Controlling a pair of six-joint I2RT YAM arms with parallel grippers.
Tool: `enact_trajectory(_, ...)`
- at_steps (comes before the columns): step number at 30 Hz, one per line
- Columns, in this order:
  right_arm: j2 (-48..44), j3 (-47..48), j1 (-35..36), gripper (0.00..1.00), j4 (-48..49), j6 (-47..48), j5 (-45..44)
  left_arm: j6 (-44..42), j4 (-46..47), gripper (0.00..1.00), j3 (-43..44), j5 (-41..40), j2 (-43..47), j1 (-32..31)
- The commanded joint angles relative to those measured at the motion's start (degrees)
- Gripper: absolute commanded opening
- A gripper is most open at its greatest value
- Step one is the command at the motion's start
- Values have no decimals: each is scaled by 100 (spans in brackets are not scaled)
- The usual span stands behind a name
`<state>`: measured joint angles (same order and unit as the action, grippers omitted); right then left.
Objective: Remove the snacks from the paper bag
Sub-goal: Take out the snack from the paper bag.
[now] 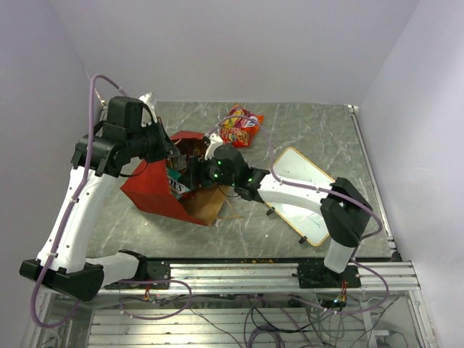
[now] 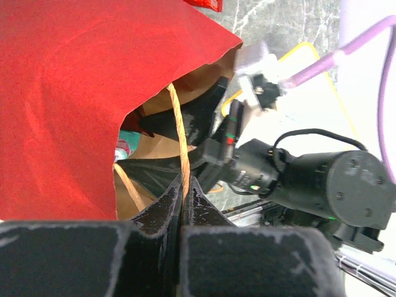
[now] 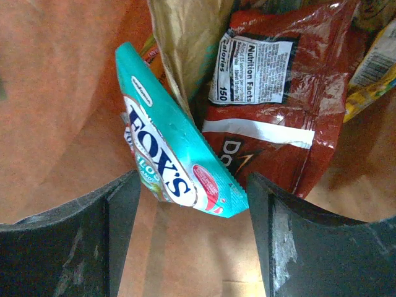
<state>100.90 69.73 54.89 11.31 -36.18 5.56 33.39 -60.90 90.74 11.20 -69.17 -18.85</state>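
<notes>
The paper bag, red outside and brown inside, lies on its side with its mouth facing right. My left gripper is shut on its thin string handle and holds the upper edge up. My right gripper reaches inside the bag and is open. Its fingers stand either side of the lower corner of a teal Fox's packet without pinching it. Behind that packet lie a red Doritos bag, a gold packet and a yellow one. One red-orange snack packet lies on the table beyond the bag.
A white whiteboard with a yellow rim lies to the right, under my right arm. A second string handle trails on the marble tabletop by the bag's mouth. Walls close in the left, back and right sides.
</notes>
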Motion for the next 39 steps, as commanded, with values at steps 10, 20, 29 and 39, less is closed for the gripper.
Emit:
enact_trajectory(10,691,526,211,60,-36,-132,275,437,209,7,-183,454,262,-22)
enact_trajectory(20,11,-508,484,30,842,-687,593,267,73,7,-81,381,180,-20)
enact_trajectory(29,498,-376,632,42,1084,-814,380,41,-177,7,69,415,157,-14)
enact_trajectory(39,-555,-839,577,0,260,-632,-549,-121,-348,7,41,26,384,-12)
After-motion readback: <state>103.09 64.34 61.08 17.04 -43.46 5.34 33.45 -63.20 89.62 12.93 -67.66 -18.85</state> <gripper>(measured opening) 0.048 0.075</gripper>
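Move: From my right hand, already inside the paper bag with its fingers wide open, the teal Fox's packet lies about 4 cm left, 1 cm back and some 4 cm lower. The maroon Doritos packet is about 5 cm ahead, 5 cm left and 2 cm lower; a tan packet sits about 3 cm ahead, 7 cm left and 2 cm below. From my left hand, the teal packet is almost straight below, some 18 cm down, 1 cm left and 1 cm back. I push my right hand about 3 cm left and down towards the teal packet, then sweep back some 7 cm while half closing the fingers. They reopen a little, then I dip another 2 cm and shut them, pinching the packet by its near end. My left hand keeps the bag's twine handle, easing back under 2 cm. ##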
